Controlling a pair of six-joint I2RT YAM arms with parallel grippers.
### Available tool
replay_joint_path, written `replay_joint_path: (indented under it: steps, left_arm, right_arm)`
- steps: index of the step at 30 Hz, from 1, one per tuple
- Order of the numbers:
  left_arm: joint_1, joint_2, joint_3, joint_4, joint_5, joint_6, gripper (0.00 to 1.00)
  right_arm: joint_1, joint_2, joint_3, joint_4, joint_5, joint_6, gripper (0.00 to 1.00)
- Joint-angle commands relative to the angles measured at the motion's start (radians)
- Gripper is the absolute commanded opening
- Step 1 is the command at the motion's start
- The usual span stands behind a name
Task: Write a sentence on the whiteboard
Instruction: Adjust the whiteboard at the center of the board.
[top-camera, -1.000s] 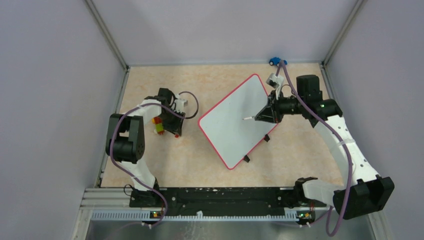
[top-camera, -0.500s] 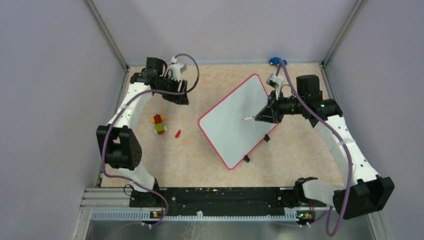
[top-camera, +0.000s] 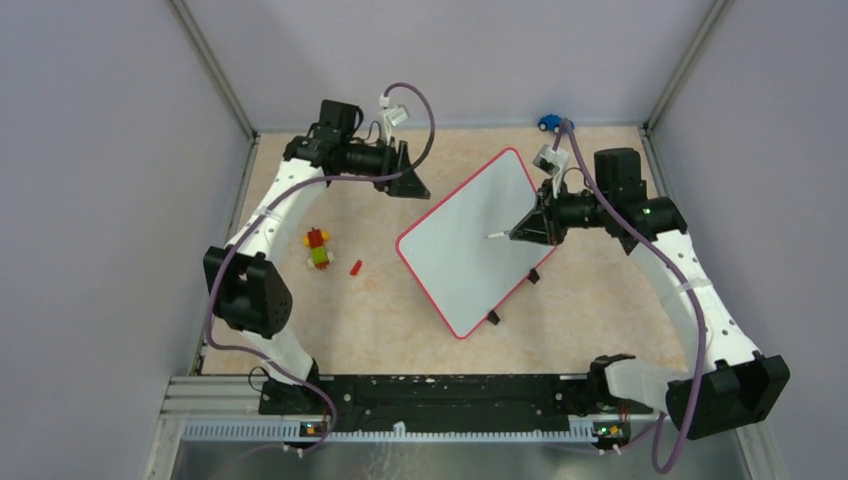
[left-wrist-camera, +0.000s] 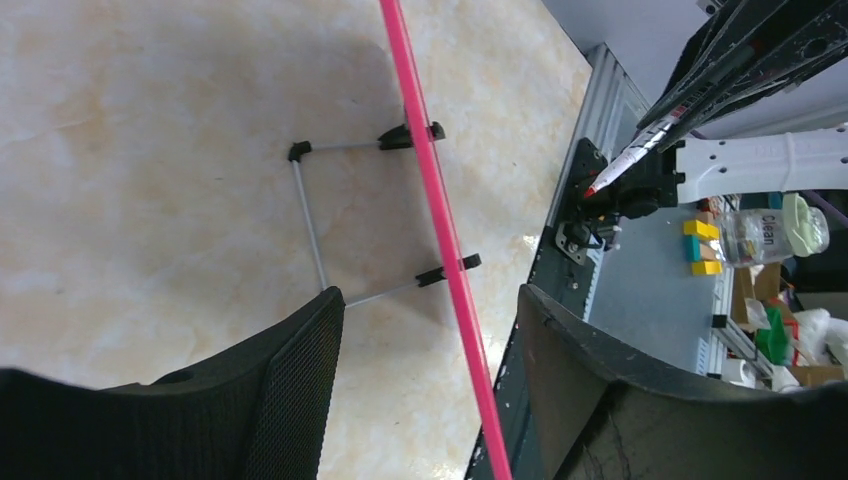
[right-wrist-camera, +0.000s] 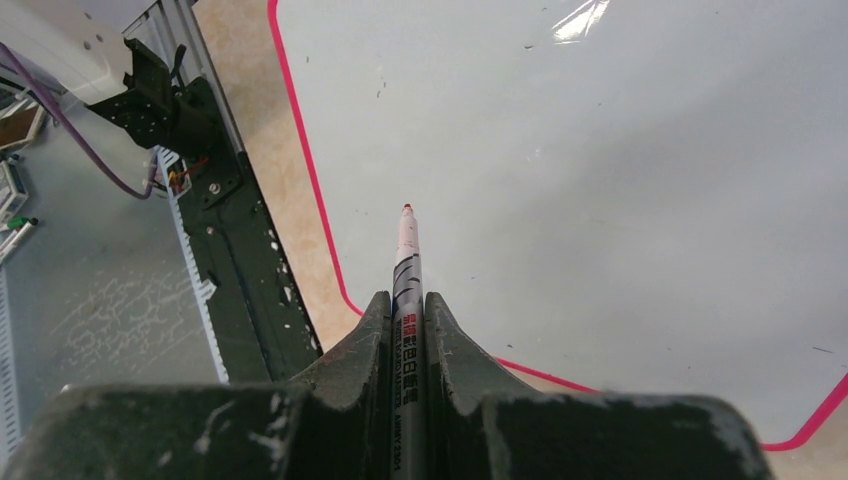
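The whiteboard (top-camera: 462, 262) lies tilted mid-table with a red-pink frame and black feet (top-camera: 492, 317). Its face is blank; no sentence shows on it. My right gripper (top-camera: 520, 233) is shut on a white marker (right-wrist-camera: 408, 270) whose red tip (right-wrist-camera: 406, 208) hovers over the board's face (right-wrist-camera: 600, 180). My left gripper (top-camera: 415, 186) is open and empty, just off the board's far-left edge. In the left wrist view the frame (left-wrist-camera: 440, 220) runs edge-on between my open fingers (left-wrist-camera: 290, 380), with the wire stand (left-wrist-camera: 310, 215) under the board. The marker also shows there (left-wrist-camera: 640, 150).
A stack of toy bricks (top-camera: 318, 248) and a small red piece (top-camera: 355, 267) lie on the table to the left. A blue toy car (top-camera: 549, 122) sits at the back wall. The black base rail (top-camera: 440, 392) runs along the near edge.
My left arm has risen from the toy bricks, swung to the back and then right toward the board's far-left edge, leaving the small red piece uncovered. The right arm and marker have not moved.
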Motion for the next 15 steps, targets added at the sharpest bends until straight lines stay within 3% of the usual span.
replay_joint_path:
  steps: [1, 7, 15]
  left_arm:
    - [-0.073, 0.029, -0.004, 0.054, 0.024, -0.041, 0.69]
    - [-0.135, 0.077, -0.002, 0.034, -0.014, 0.007, 0.65]
    - [-0.166, 0.113, 0.006, -0.004, 0.02, 0.067, 0.35]
  right_arm:
    - [0.01, -0.036, 0.05, 0.012, -0.008, -0.01, 0.0]
    - [0.01, -0.043, 0.049, 0.002, -0.01, -0.014, 0.0]
    - [0.01, -0.045, 0.049, -0.023, -0.03, -0.038, 0.0]
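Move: The whiteboard's top edge, where the left fingers are headed, is about 6 cm to that hand's right, 3 cm back and 5 cm lower; the whiteboard's middle is some 12 cm right, 5 cm back and 14 cm below. The marker is roughly 17 cm right, 8 cm back and 4 cm lower; the red cap lies 16 cm left, 3 cm back, 27 cm below. From the right hand, the whiteboard's middle is about 7 cm left, 5 cm ahead, 13 cm down. Rightward and down, easing slightly back, the left hand goes about 5 cm across and 4 cm lower to the whiteboard's top edge, slowing as it arrives and turning some 10 degrees clockwise. Its open fingers straddle the pink rim, one in front of the white face, and close partway around it. The right hand stays put, still gripping the marker clear of the board. ##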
